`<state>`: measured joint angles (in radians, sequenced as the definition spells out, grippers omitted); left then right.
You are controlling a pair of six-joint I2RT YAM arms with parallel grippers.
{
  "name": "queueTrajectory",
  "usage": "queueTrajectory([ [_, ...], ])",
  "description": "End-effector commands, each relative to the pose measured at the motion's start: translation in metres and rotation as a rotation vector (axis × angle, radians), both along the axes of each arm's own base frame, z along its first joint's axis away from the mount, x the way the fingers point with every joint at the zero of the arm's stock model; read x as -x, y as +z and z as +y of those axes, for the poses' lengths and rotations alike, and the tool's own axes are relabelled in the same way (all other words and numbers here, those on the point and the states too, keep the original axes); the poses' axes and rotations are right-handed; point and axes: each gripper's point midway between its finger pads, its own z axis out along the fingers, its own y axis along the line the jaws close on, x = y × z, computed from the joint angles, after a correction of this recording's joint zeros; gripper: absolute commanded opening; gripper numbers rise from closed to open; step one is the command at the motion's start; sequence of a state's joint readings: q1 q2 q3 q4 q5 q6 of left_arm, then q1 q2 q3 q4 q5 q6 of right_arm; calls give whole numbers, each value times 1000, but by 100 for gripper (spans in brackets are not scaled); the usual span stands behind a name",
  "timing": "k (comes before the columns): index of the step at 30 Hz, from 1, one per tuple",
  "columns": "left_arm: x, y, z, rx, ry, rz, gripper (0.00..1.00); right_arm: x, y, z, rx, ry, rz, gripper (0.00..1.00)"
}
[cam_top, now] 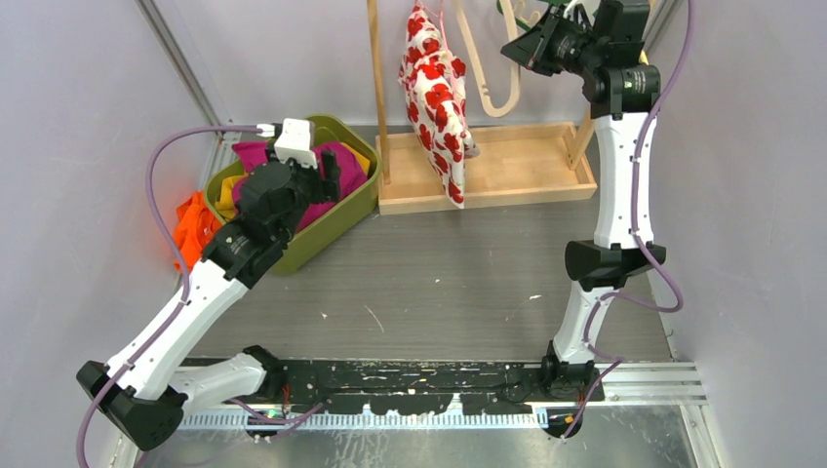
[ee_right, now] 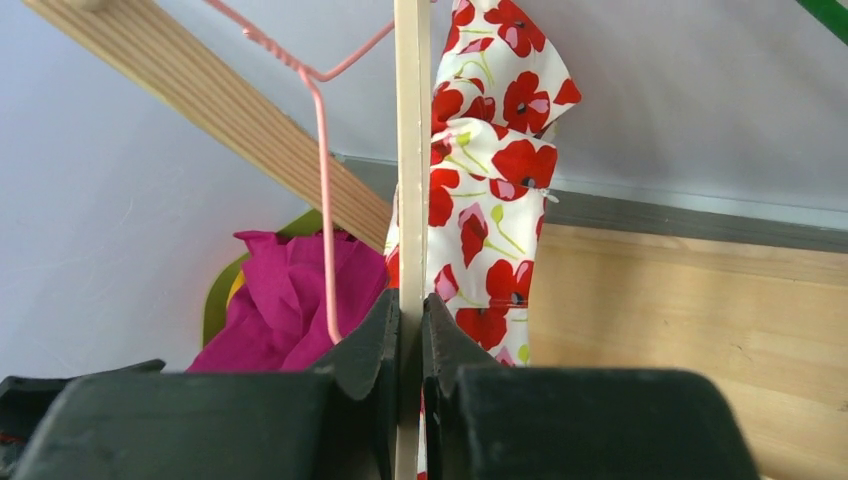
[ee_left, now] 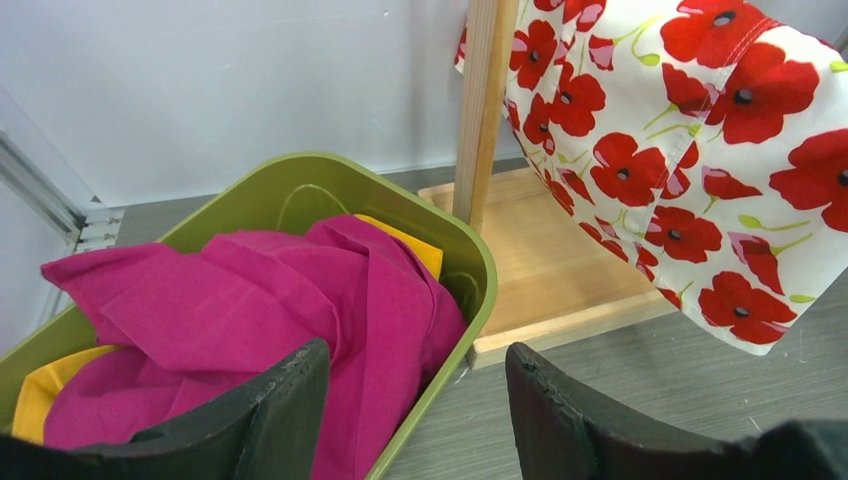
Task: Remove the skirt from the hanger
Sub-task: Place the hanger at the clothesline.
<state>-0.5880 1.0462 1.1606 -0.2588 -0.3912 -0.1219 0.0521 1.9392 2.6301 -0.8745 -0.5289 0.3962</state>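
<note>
The skirt (cam_top: 437, 97), white with red poppies, hangs limp from the top of the wooden rack, its hem reaching down over the rack's base. It also shows in the left wrist view (ee_left: 700, 130) and the right wrist view (ee_right: 490, 200). A pale wooden hanger (cam_top: 499, 78) hangs to its right. My right gripper (cam_top: 515, 47) is high at the rack, shut on the hanger's thin edge (ee_right: 411, 150), with the skirt just behind. A pink wire hanger (ee_right: 322, 200) hangs beside it. My left gripper (cam_top: 330, 168) stands open over the bin's near right rim, holding nothing (ee_left: 418, 400).
A green bin (cam_top: 346, 210) at the left holds magenta cloth (ee_left: 250, 300) and some yellow cloth. Orange cloth (cam_top: 195, 229) lies outside it by the left wall. The rack's wooden base tray (cam_top: 507, 161) and upright post (ee_left: 482, 110) stand right of the bin.
</note>
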Motion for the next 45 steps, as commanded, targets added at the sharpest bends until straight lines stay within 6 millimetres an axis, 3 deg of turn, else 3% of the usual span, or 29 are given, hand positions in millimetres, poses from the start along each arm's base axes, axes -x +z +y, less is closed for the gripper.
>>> queueTrajectory([
  [1, 5, 26, 12, 30, 40, -74, 65, -10, 20, -1, -13, -2, -89, 0],
  [5, 5, 26, 13, 26, 46, -76, 65, -19, 13, 0, -20, 1, -76, 0],
  [16, 1, 17, 10, 19, 41, -57, 65, -37, -29, 3, -17, 21, 32, 0],
  [24, 2, 15, 11, 17, 48, -56, 66, -41, -33, 4, -16, 28, 35, 1],
  [27, 1, 13, 10, 15, 44, -51, 66, -35, -37, 3, 13, 41, 29, 19],
  [30, 1, 13, 8, 19, 35, -51, 66, -28, -31, -3, 50, 20, -19, 45],
  [32, 1, 14, 7, 23, 32, -52, 66, -23, -25, -7, 72, -4, -58, 55],
  [38, 2, 17, 6, 31, 21, -58, 66, 1, -3, -21, 119, -73, -125, 60],
  [43, 4, 21, 4, 39, 7, -62, 66, 40, 29, -44, 181, -193, -271, 65],
  [45, 6, 24, 4, 46, 1, -67, 66, 63, 51, -53, 204, -241, -347, 66],
])
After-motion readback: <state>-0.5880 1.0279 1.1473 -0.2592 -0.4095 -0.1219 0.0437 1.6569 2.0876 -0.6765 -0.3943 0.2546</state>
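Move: The clothesline spot meant for the beige hanger, still pinched in the right fingers, is roughly 10 cm ahead of the right hand, 5 cm to its left and 12 cm above. The flowered skirt hangs about 9 cm ahead, 10 cm left and 8 cm lower than that hand; the green hanger is some 8 cm ahead, 6 cm right and slightly above. From the left hand the spot is about 24 cm ahead, 25 cm right and 25 cm up. The beige hanger is carried down and forward by the right hand, about 4 cm each way, to set its hook on the clothesline between the pink and green hangers. The hand pauses, then the fingers open wide around the bar and sink about 4 cm more, before drawing back 5 cm, up and slightly right, with a small wrist turn. ##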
